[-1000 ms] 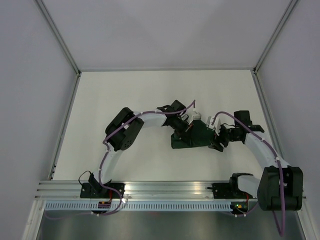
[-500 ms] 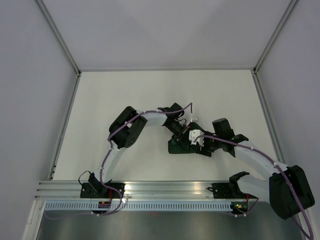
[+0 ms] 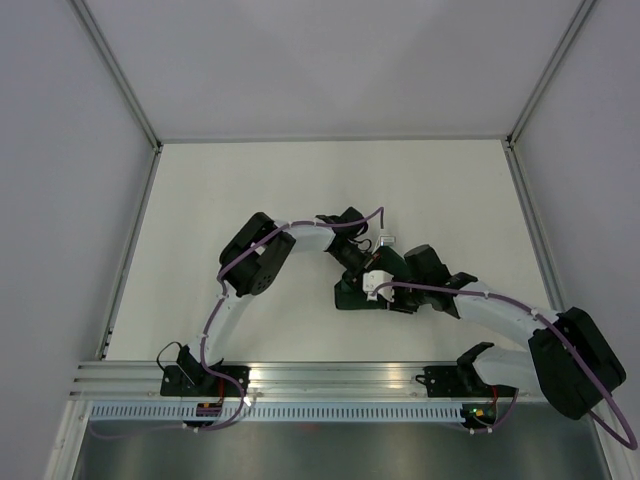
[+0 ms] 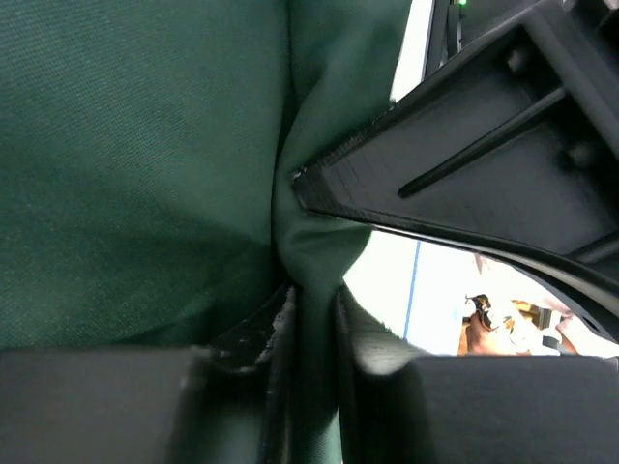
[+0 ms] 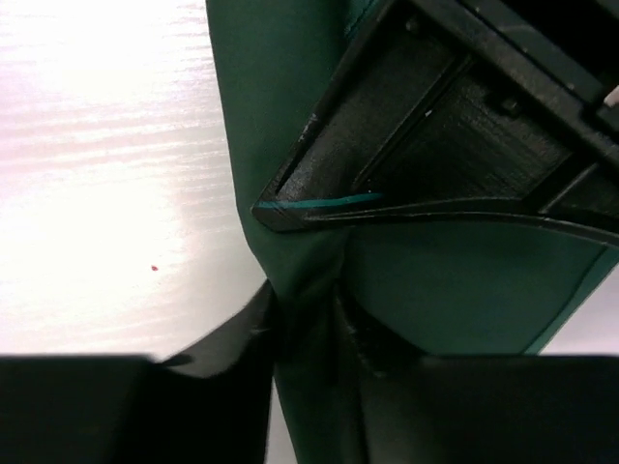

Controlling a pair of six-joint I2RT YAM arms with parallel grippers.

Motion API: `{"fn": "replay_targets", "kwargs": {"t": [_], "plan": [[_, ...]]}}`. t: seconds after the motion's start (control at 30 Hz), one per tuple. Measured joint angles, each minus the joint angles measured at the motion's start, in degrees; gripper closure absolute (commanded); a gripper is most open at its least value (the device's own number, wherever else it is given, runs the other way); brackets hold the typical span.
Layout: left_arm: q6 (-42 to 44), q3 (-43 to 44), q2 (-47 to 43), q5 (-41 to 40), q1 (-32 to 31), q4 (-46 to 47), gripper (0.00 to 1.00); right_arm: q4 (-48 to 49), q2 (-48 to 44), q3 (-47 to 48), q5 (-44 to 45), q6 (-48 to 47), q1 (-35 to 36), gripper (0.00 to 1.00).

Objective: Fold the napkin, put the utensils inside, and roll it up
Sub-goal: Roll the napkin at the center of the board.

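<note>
The napkin (image 3: 349,296) is a bunched dark green bundle in the middle of the table, mostly under both wrists. In the left wrist view a fold of the napkin (image 4: 145,174) runs down between the fingers of my left gripper (image 4: 311,387), which is shut on it. My right gripper (image 5: 308,377) is shut on another fold of the napkin (image 5: 280,116), close beside it. Each wrist view shows the other gripper's black finger (image 4: 464,145) (image 5: 426,145) pressed against the cloth. From above, the left gripper (image 3: 366,268) and right gripper (image 3: 386,297) nearly touch. The utensils are hidden.
The white table (image 3: 250,190) has tall walls at the back and both sides. The aluminium rail (image 3: 330,378) with both arm bases runs along the near edge. Purple cables trail along both arms.
My right arm has swung left along the napkin until it sits beside the left gripper, and its jaws have narrowed onto the cloth. The left gripper has shifted slightly, with the cloth still between its fingers.
</note>
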Motion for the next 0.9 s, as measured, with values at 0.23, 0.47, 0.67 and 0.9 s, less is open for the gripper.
{"fn": "replay_targets", "kwargs": {"t": [0.23, 0.47, 0.67, 0.9], "plan": [[-1.97, 0.07, -0.83, -0.46, 0.28, -0.9, 0.55, 0.63, 1.05, 0.31, 0.15, 1.73, 0.02, 0.88], [-7.91, -8.96, -10.08, -12.0, 0.94, 9.09, 0.52, -5.11, 6.86, 6.21, -4.48, 0.72, -3.5, 0.89], [-14.43, -20.74, -22.53, -25.14, 4.07, 22.88, 0.53, -14.75, 15.17, 14.01, -11.28, -4.09, -9.51, 0.89], [-16.09, -36.11, -38.58, -40.89, 3.82, 40.39, 0.54, -27.65, 25.92, 23.65, -17.51, -10.62, -13.07, 0.89]]}}
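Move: The napkin's rolled near edge runs left to right through both hands; its middle lies about 4 cm to the right hand's left at fingertip height, the roll already between that hand's half-closed fingers. From the left hand, still on the roll, that middle is some 3 cm to the right. The napkin's flat part spreads beyond, its middle roughly 6 cm ahead and 3 cm left of the right hand. The right hand closes on the rolled edge to the right of the left hand's grip and keeps that pinch almost in place, easing barely 1 cm forward while its wrist turns some 25 degrees, the body of the gripper swinging forward over the roll and the fingertips tipping back towards the robot. The left hand opens, lets go of the roll and, after a short rise, backs out forward, up and to the left, about 14 cm in all, turning counter-clockwise clear of the napkin with its fingers staying open. ##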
